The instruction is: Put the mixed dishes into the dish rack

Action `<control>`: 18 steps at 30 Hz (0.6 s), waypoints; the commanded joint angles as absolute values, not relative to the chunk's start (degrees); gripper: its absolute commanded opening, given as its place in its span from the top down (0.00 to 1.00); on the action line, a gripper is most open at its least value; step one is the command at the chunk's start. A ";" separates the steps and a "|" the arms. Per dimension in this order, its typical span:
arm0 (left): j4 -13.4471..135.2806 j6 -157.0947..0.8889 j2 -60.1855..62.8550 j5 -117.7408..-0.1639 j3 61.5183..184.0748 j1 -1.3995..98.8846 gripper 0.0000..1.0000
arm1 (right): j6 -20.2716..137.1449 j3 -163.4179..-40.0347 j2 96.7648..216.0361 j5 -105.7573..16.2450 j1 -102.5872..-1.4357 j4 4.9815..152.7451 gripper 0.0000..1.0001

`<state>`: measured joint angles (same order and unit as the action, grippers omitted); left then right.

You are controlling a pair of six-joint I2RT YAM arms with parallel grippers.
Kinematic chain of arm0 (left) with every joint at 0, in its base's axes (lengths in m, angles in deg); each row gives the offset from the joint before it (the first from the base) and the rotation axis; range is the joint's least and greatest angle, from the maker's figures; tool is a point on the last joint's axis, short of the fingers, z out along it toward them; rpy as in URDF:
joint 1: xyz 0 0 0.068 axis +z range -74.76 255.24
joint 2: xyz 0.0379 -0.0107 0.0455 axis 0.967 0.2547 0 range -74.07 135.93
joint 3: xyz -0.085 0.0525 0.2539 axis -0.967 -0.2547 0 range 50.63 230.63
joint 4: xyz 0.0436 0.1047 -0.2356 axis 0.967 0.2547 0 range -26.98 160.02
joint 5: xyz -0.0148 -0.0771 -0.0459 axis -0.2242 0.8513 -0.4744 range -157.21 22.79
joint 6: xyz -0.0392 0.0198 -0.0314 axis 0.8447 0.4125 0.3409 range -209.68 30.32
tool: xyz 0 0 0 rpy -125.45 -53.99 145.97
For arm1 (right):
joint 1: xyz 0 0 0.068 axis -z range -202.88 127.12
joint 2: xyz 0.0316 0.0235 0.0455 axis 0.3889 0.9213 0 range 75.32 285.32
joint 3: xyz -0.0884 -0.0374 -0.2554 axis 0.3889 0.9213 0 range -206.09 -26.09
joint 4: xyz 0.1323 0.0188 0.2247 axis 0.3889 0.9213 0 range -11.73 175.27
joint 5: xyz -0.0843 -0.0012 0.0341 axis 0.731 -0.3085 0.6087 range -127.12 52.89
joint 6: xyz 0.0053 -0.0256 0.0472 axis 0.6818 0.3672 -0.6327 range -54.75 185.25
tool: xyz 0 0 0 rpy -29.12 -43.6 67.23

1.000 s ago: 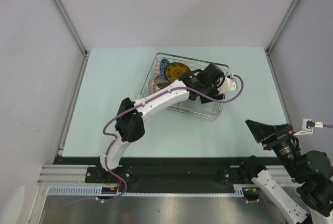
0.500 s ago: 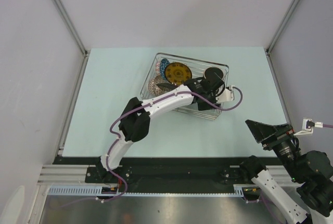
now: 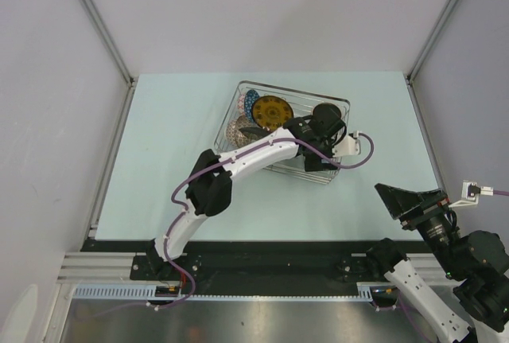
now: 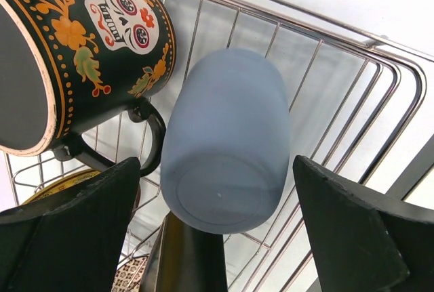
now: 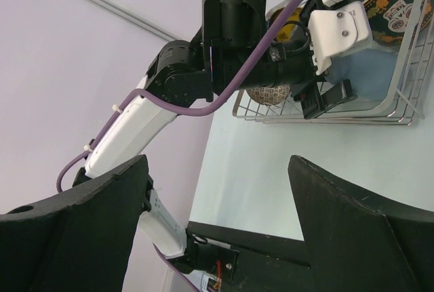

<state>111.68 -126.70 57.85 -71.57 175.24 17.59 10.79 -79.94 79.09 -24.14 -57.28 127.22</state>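
Note:
In the left wrist view the small light-blue cup lies on its side on the wires of the dish rack, base toward me. My left gripper is open, and its fingers stand clear of the cup on both sides. The black skull mug lies just left of the cup. A dark square plate stands on edge below it. From above, the left gripper hangs over the right end of the rack, near the yellow plate. My right gripper is open and holds nothing.
Two small patterned bowls stand at the rack's left end. The right gripper waits near the table's near right corner, well off the rack. Grey walls enclose the pale table on three sides.
The left wrist has come down and turned a little over the rack's right end. Its jaws have widened away from the light-blue cup. The right arm has not moved.

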 commanded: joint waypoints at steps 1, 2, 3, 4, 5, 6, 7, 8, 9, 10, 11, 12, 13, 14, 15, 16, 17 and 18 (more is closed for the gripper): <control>112.68 -126.69 55.31 -71.17 176.75 16.53 0.00 | 10.49 -80.23 78.92 -24.37 -57.16 125.29 0.10; 112.42 -126.60 55.13 -71.43 176.66 16.53 0.00 | 10.50 -80.23 78.92 -24.55 -57.16 125.29 0.10; 112.24 -126.60 54.87 -71.61 176.66 16.53 0.00 | 10.41 -80.23 78.92 -24.63 -57.16 125.12 0.10; 111.80 -126.51 54.52 -71.61 176.58 16.53 0.00 | 10.41 -80.23 78.92 -24.72 -57.16 125.20 0.10; 111.54 -126.51 54.25 -72.22 176.66 16.44 0.00 | 10.41 -80.23 79.10 -24.72 -57.25 125.11 0.10; 111.10 -126.07 53.99 -72.66 176.66 16.36 0.00 | 10.41 -80.23 79.01 -24.72 -57.16 125.29 0.10; 110.23 -126.07 53.12 -73.10 176.75 16.36 0.00 | 10.76 -80.15 79.10 -24.81 -57.16 125.46 0.10; 109.61 -125.90 52.67 -74.06 176.84 16.36 0.00 | 11.02 -80.23 79.45 -24.72 -57.16 125.55 0.10; 108.91 -125.81 52.14 -74.77 177.19 16.36 0.00 | 11.37 -80.23 80.06 -24.81 -57.16 126.16 0.09; 107.42 -125.81 51.44 -75.56 177.45 16.36 0.00 | 12.24 -80.23 80.59 -24.55 -57.16 126.43 0.09; 106.54 -125.81 50.22 -76.26 177.89 16.44 0.00 | 12.60 -80.15 82.07 -24.81 -57.16 126.61 0.08; 105.83 -125.89 49.60 -77.48 178.76 16.53 0.00 | 13.21 -80.23 83.04 -25.51 -57.16 126.43 0.07; 104.87 -126.07 49.07 -77.84 179.12 16.62 0.00 | 13.57 -80.23 83.92 -25.86 -57.16 126.26 0.07; 104.60 -126.50 48.11 -77.94 179.56 16.53 0.00 | 14.27 -80.23 84.63 -26.21 -57.16 126.00 0.07; 104.51 -126.77 47.84 -77.94 179.82 16.53 0.00 | 14.62 -80.23 85.85 -26.56 -57.16 125.38 0.07; 104.50 -126.95 47.57 -78.02 179.74 16.53 0.00 | 14.80 -80.15 86.13 -26.57 -57.16 125.29 0.06; 104.59 -126.86 47.40 -78.11 179.74 16.53 0.00 | 15.06 -80.23 86.30 -26.57 -57.16 125.03 0.06; 105.03 -126.86 47.22 -78.46 179.56 16.53 0.00 | 15.15 -80.23 86.31 -26.57 -57.16 124.76 0.06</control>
<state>107.38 -126.70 52.73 -76.32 176.75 16.74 13.00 -79.94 84.60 -25.65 -57.28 127.15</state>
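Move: The blue cup stands in the rack's near right corner, between the left hand's open fingers, its middle about 4 cm below, 2 cm ahead and 1 cm right. The painted mug lies roughly 11 cm ahead and 1 cm right of that hand, the black plate about 14 cm left and 4 cm ahead, both slightly lower. From the right hand the cup is some 21 cm ahead, 12 cm left and 26 cm below. Left hand rises about 7 cm clear of the blue cup, fingers still wide open; right eases forward-left 2 cm. ##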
